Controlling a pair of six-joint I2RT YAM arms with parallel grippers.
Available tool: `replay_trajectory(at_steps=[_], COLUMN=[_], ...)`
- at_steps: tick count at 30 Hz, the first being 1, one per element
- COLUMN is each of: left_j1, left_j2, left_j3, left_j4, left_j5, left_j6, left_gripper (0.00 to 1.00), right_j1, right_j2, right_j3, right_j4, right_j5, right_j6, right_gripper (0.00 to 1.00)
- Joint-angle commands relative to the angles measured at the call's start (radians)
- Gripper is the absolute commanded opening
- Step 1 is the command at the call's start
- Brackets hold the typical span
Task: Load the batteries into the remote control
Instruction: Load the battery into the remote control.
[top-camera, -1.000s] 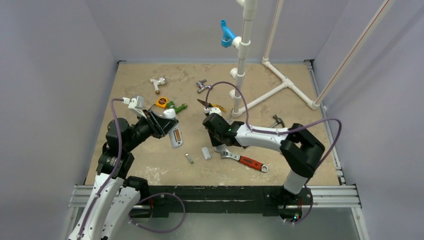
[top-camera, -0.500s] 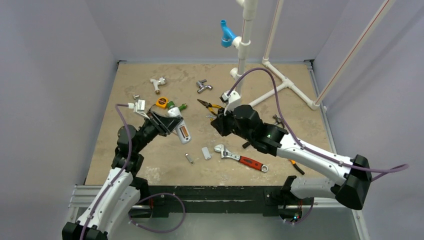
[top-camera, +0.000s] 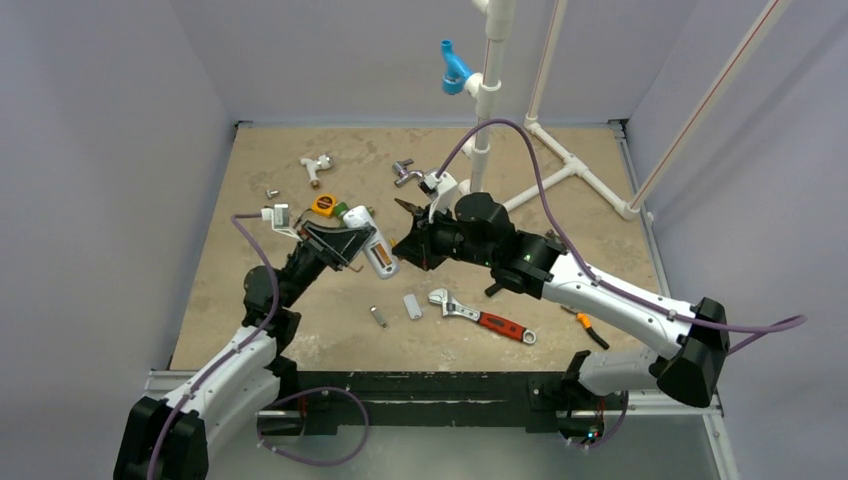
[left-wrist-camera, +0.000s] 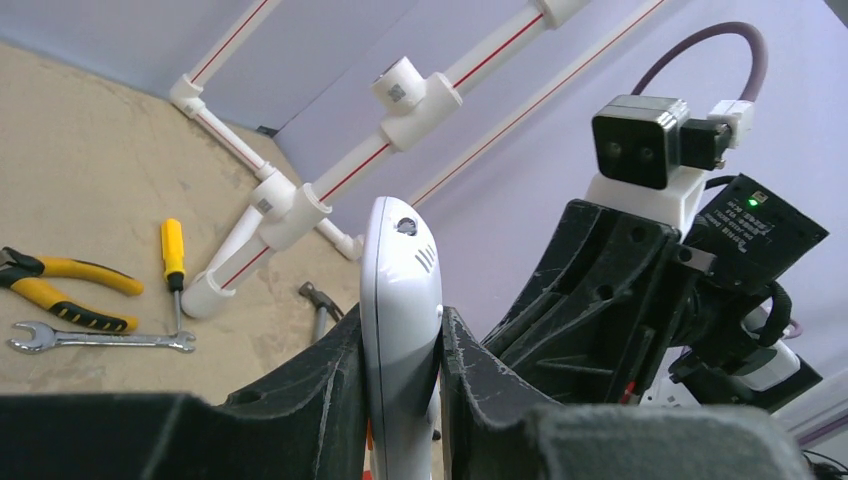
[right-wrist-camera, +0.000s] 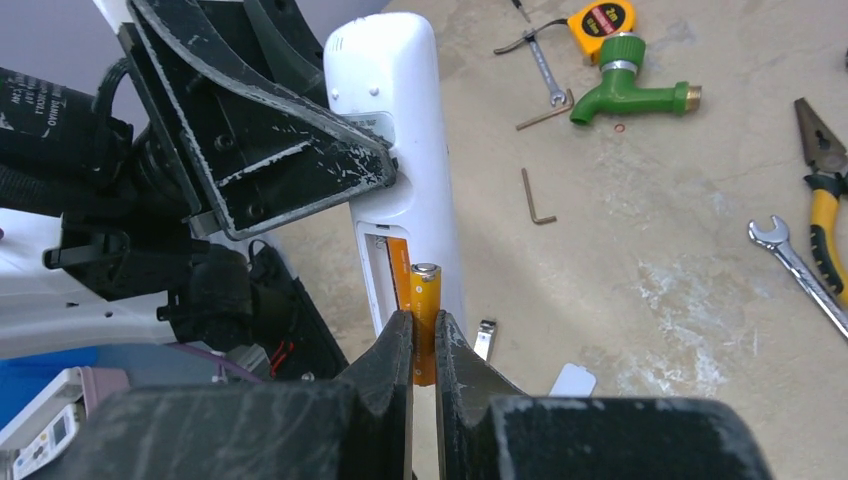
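Observation:
My left gripper (top-camera: 352, 246) is shut on the white remote control (top-camera: 378, 252) and holds it above the table, back side up. From the left wrist the remote (left-wrist-camera: 400, 290) stands edge-on between the jaws of that gripper (left-wrist-camera: 400, 335). My right gripper (right-wrist-camera: 422, 325) is shut on one orange battery (right-wrist-camera: 426, 300). That battery sits right at the open battery compartment in the remote (right-wrist-camera: 395, 120). A second orange battery (right-wrist-camera: 398, 268) lies inside the compartment. From above, the right gripper (top-camera: 406, 246) meets the remote's lower end.
A loose white cover piece (top-camera: 412, 306) and a small metal cylinder (top-camera: 378, 316) lie on the table below. A red-handled wrench (top-camera: 482, 318), yellow pliers (top-camera: 420, 210), a green tap (right-wrist-camera: 625, 90), a tape measure (top-camera: 323, 205) and a PVC pipe frame (top-camera: 545, 185) lie around.
The left gripper carried the remote slightly to the right. The right arm stretched out and brought its battery leftward up against the remote's compartment.

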Motion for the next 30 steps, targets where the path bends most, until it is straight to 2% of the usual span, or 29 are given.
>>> replay_trajectory(at_steps=[1,9,19,30], left_j1=[-0.015,-0.019,-0.023,-0.022], left_j2=[0.016,0.019,-0.02,0.01], left_j3=[0.002,0.011,0.032,0.012], left_j4=[0.14,0.086,-0.105,-0.104], left_j5=[-0.037,-0.064,-0.144,-0.177], left_j6=[-0.021,-0.012,-0.013,-0.083], left_gripper=[0.0,0.0,0.0,0.0], right_j1=[0.003,0.013,0.02,0.022], right_j2=[0.026,0.066,0.138,0.216], right_j3=[0.075,0.102,0.154,0.245], right_j4=[0.001,0.001,-0.076,-0.183], right_j5=[-0.061,-0.078,-0.05,-0.056], right_j6=[0.03,0.041,0.039,0.015], right_gripper=[0.0,0.0,0.0,0.0])
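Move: The left hand still grips the white remote, its battery compartment about 4 cm back, 2 cm right and slightly below its pads. From the right hand, which still pinches the orange battery, that compartment lies some 3 cm left and 1 cm back, barely lower. Some 26 cm below the right hand on the table are the battery cover, about 2 cm right, and the small silver piece, roughly 6 cm left and 3 cm back. Bring the right gripper left and down, roughly 5 cm in all, carrying the pinched battery up to the empty slot beside the battery already in the remote. Meanwhile hold the left gripper almost still, then carry the remote down and forward about 4 cm, tipping the fingers down some 10 degrees. Keep both grippers closed on what they hold. ##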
